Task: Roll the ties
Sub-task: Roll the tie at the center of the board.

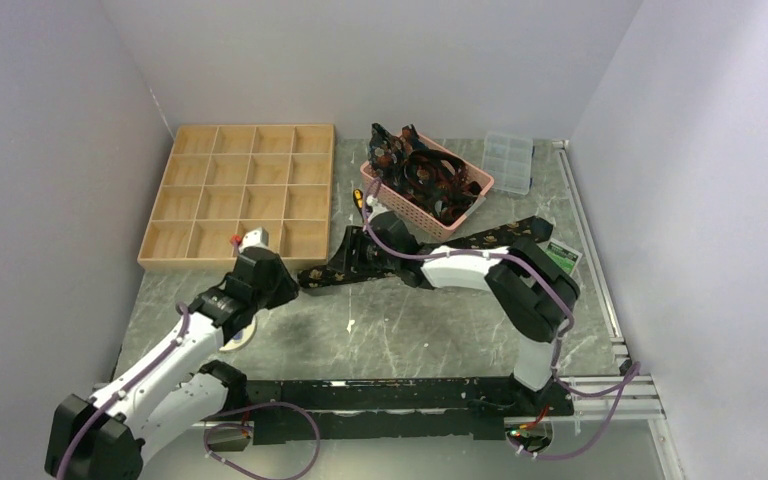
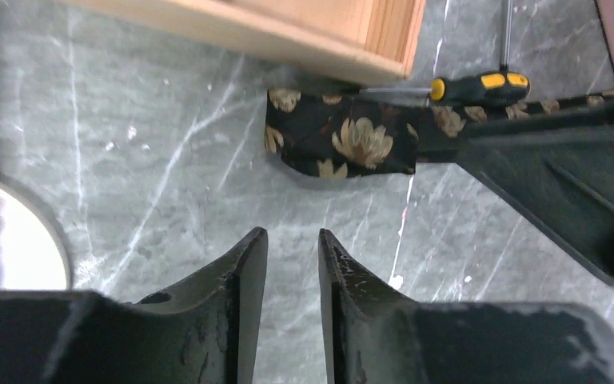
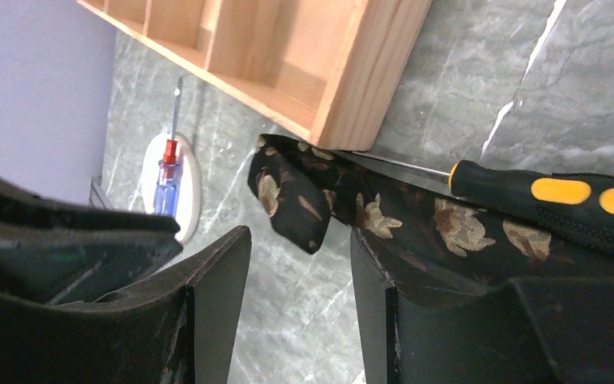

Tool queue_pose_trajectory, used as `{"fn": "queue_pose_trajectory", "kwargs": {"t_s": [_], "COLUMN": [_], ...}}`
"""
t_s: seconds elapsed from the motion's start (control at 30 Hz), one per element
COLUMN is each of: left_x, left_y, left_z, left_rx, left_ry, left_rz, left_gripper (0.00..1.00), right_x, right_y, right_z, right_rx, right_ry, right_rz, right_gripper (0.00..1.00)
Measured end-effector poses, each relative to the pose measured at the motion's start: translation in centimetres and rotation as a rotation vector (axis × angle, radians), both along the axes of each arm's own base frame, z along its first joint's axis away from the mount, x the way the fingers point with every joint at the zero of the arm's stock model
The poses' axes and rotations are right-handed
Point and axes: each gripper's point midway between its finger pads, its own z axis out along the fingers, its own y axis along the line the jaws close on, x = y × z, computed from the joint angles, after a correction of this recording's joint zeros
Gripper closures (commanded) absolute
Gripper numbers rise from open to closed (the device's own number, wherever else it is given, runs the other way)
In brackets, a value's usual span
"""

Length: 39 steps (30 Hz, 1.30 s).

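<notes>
A black tie with tan-gold flowers lies across the table, from the right side to just in front of the wooden tray. Its left end is folded over on itself. My left gripper is open just short of that fold, with bare table between its fingers. The right gripper is open too; the folded tip hangs just past its fingertips and its right finger lies over the tie. More ties are piled in the pink basket.
A compartmented wooden tray stands at the back left, its corner by the tie's fold. A black-and-yellow screwdriver lies along the tie. A white dish with a blue-and-red screwdriver sits near the left arm. A clear plastic box is to the right of the basket.
</notes>
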Motion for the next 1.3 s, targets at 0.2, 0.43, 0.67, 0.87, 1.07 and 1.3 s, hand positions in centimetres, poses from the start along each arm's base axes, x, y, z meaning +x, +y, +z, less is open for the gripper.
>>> {"fn": "queue_pose_trajectory", "kwargs": {"t_s": [0.2,0.43,0.67,0.87,1.07,1.3], "left_x": [-1.8,-2.0,-1.6,-0.8,0.1,2.0], "left_y": [-0.4,-1.3,-2.0,-2.2,-1.2,-0.7], "left_z": [-1.3,-3.2,-5.3,-5.9,-7.7,-7.4], "left_rx": [-0.082,-0.133,-0.127,-0.128,-0.097,-0.105], "left_ry": [0.002,0.037,0.098,0.099,0.138,0.095], "left_rz": [-0.016,-0.031,-0.046,-0.040,0.017,0.067], "left_gripper": [0.97,0.97,0.97,0.97,0.97,0.97], "right_x": [0.1,0.2,0.7,0.7,0.6,0.6], "right_y": [1.1,1.7,2.4,2.7,2.7,2.7], "right_z": [-2.7,-3.3,-3.8,-4.1,-4.1,-4.1], "right_rx": [-0.044,-0.050,-0.047,-0.046,-0.043,-0.045], "right_ry": [0.096,0.133,0.143,0.155,0.157,0.152], "right_rz": [0.016,0.022,0.028,0.037,0.044,0.048], "right_gripper": [0.46,0.48,0.61,0.66,0.67,0.67]}}
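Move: The folded end of the tie lies some 3 cm ahead of the left hand, 4 cm to its right and 8 cm below. From the right hand the fold is level in reach, about 5 cm to the left and 7 cm below. The tray's near right corner is some 3 cm farther out than the fold and 2 cm to the right of it; the near screwdriver's handle is about 4 cm farther out than the fold and 6 cm to the right of it. The right fingers come onto the right-hand edge of the tie's fold and close partway around it, after going down about 4 cm and 3 cm left while tipping some 10 degrees steeper; they then hold there. The left hand shuts its fingers early, drawing back 2 cm, sinks about 7 cm, then pushes 4 cm forward to bring the closed tips against the fold's left end. ##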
